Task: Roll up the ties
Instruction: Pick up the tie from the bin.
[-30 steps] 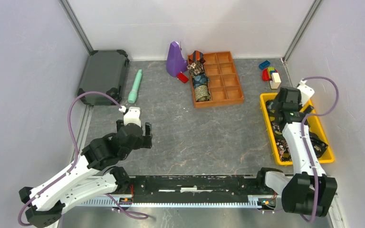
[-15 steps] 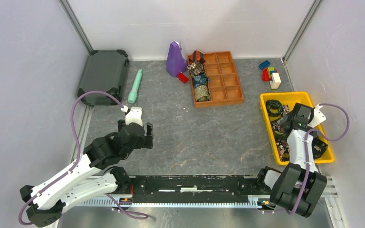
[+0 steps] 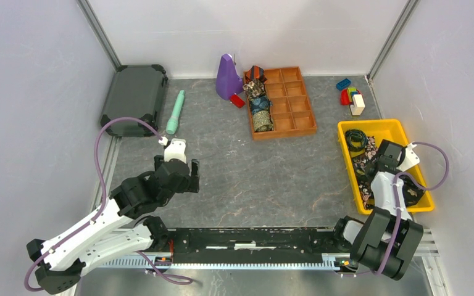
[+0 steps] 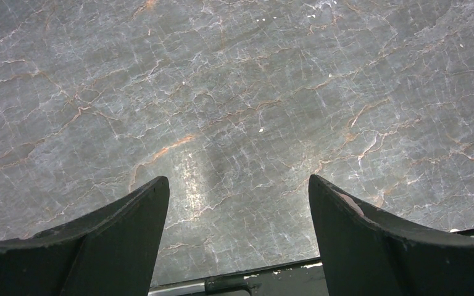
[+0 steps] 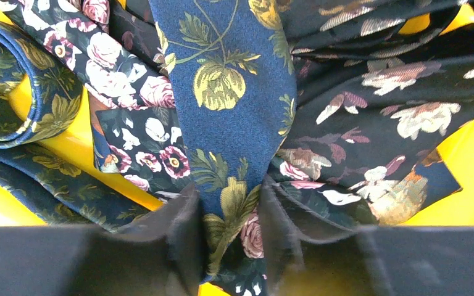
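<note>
Several loose floral ties [image 3: 364, 159] lie heaped in the yellow bin [image 3: 385, 126] at the right. My right gripper [image 5: 228, 192] is down in that heap, its fingers pinched on a bunched fold of a blue tie with gold flowers [image 5: 231, 92]. A dark tie with pink and white roses [image 5: 133, 92] and a black floral tie [image 5: 376, 105] lie beside it. Rolled ties [image 3: 261, 106] fill the left column of the wooden tray [image 3: 297, 105]. My left gripper [image 3: 175, 177] hangs open over bare table, with nothing between its fingers [image 4: 129, 216].
A black case [image 3: 134, 98] sits at the back left with a mint-green stick [image 3: 176, 112] beside it. A purple object [image 3: 227, 77] and a red block [image 3: 237, 100] stand left of the tray. Coloured toy blocks [image 3: 352, 98] lie behind the bin.
My right arm came down from above the bin's far end into the tie heap, and its fingers closed on the blue tie. The left arm barely moved.
</note>
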`<state>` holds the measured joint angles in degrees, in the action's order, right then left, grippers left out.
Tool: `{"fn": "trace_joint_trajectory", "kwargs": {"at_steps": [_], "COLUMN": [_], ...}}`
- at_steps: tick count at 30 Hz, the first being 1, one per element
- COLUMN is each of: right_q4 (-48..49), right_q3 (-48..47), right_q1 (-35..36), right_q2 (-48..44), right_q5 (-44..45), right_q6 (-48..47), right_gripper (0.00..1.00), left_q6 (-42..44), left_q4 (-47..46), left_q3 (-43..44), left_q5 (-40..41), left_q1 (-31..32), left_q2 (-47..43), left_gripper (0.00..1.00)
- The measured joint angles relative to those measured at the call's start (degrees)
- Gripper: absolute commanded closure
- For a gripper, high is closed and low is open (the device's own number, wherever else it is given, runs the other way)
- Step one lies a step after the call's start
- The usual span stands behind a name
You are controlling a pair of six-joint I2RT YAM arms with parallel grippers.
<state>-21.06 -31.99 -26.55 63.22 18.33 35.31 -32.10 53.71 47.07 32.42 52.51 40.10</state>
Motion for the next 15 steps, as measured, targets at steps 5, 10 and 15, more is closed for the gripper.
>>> {"fn": "trace_joint_trajectory", "kwargs": {"at_steps": [5,10,15], "right_q4": [0.5,0.3,-0.8], "right_q3": [0.2,0.2,-0.7], "right_q1": [-0.2,-0.2,-0.2], "right_q2": [-0.8,-3.6,-8.1], "right_q5": [0.2,0.2,-0.2], "right_q6": [-0.1,-0.1,-0.2], "right_gripper": [0.99,1.0,1.0], "left_q6": [0.0,0.0,0.0], "left_q4": [-0.1,-0.1,-0.1], "left_q3": [0.0,0.0,0.0], "left_q5": [0.0,0.0,0.0], "left_q1": [0.0,0.0,0.0], "left_q2": [0.0,0.0,0.0], "left_gripper": [0.11,0.11,0.11]}}
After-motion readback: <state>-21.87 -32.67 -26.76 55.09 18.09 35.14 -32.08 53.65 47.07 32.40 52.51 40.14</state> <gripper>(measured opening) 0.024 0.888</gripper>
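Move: The blue tie's near fold already lies between the right hand's half-open fingers, right at their tips in the yellow bin. From there the coiled blue tie is about 8 cm ahead and 10 cm left, the rose-patterned tie some 3 cm ahead and 4 cm left, and the black floral tie roughly 6 cm back and 9 cm right, all a little lower. For the left hand, the fold is about 65 cm right, 3 cm ahead and 13 cm below. The blue tie's fold is pinched as the right hand's fingers go from about half open to fully shut on it, the hand holding its place at first. The hand then lifts nearly straight up, gathering speed to about 4 cm, away from the other ties, its fingertips tilting up by some 10 degrees and keeping their grip. ##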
